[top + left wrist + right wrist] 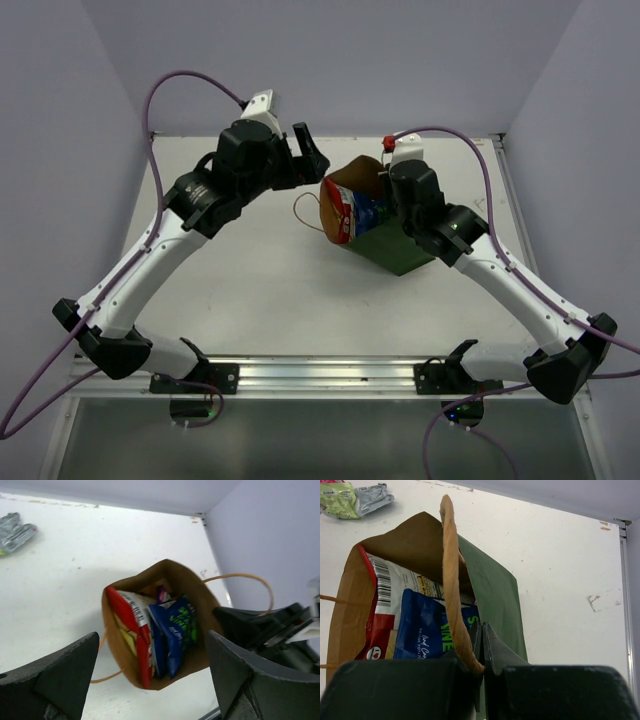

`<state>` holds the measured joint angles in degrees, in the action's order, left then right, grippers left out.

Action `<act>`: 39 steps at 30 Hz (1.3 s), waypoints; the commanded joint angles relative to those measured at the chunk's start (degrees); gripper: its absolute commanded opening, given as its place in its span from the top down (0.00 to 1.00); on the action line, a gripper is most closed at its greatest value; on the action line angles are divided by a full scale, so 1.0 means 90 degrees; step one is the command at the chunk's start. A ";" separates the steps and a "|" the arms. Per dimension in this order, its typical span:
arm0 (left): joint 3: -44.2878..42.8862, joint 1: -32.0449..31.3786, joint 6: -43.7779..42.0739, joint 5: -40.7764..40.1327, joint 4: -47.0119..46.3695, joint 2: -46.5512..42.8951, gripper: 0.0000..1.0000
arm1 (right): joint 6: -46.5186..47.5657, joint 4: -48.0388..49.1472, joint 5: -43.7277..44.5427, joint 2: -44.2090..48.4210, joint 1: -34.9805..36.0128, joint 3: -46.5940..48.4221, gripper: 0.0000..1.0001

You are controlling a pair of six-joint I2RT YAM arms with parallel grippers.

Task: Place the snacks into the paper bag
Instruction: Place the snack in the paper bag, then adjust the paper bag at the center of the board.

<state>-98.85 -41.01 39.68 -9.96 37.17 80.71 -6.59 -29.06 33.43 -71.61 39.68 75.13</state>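
Observation:
The paper bag (395, 250) stands right of the table's centre, dark green outside and brown inside (170, 572). A large white-red-yellow chip bag (132, 630) stands upright in it along one wall. Beside that are blue packets (177, 625), with a purple-pink corner (161, 594) behind them. My left gripper (152, 680) hangs open and empty over the bag's mouth. My right gripper (481, 640) is shut on the bag's green wall (492, 590) at the rim, with the tan handle (451, 565) running beside its left finger.
A light green packet (340, 500) and a silver-grey packet (372, 497) lie on the white table at the far left. The bag's other loop handle (305, 215) sticks out from the rim. Purple walls close in the back and both sides.

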 commanded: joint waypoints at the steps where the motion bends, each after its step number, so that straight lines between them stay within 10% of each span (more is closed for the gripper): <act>1: 0.0239 -0.0003 -0.0444 -0.0583 0.1163 0.0085 0.11 | -0.0039 0.0289 0.0036 0.0154 -0.0005 0.0421 1.00; 17: 0.1862 0.0006 -0.0669 -0.0144 0.0178 -0.0413 0.23 | -0.0049 0.0221 -0.0013 0.0106 0.0005 0.0421 1.00; 28: 0.2155 0.0153 -0.0512 -0.0388 -0.0584 -0.0286 0.79 | -0.0117 0.0211 0.0006 0.0174 -0.0005 0.0304 1.00; 31: 0.1777 0.0231 -0.0678 -0.0417 -0.0663 -0.0218 1.00 | -0.0127 0.0202 0.0006 0.0174 -0.0005 0.0324 1.00; 39: -0.0565 0.0358 -0.1508 -0.0301 -0.0497 0.0143 1.00 | -0.0078 0.0045 0.0221 0.0125 -0.0014 0.0529 1.00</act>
<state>-94.11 -38.52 30.65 -12.08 36.49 82.50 -6.85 -30.48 33.61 -71.61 39.68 76.23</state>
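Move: The paper bag's free left handle is the left hand's mark, some 14 cm below its open fingers, about 2 cm back and 2 cm to the left. The bag's mouth lies roughly 11 cm to this hand's right, level fore and aft and some 15 cm down; the red crisp packet inside is about 8 cm right, 2 cm back and 17 cm down. From the right hand, already gripping the other handle, the left one lies about 21 cm left, 4 cm back and 5 cm lower. Down beside the bag's left rim goes the open left hand, sinking about 14 cm with a slight drift back and left while it rolls some 15 degrees, left side up. There its fingers shut and pinch the left handle, then draw it up about 9 cm and forward some 4 cm. The right hand stays put, still holding the right handle. ##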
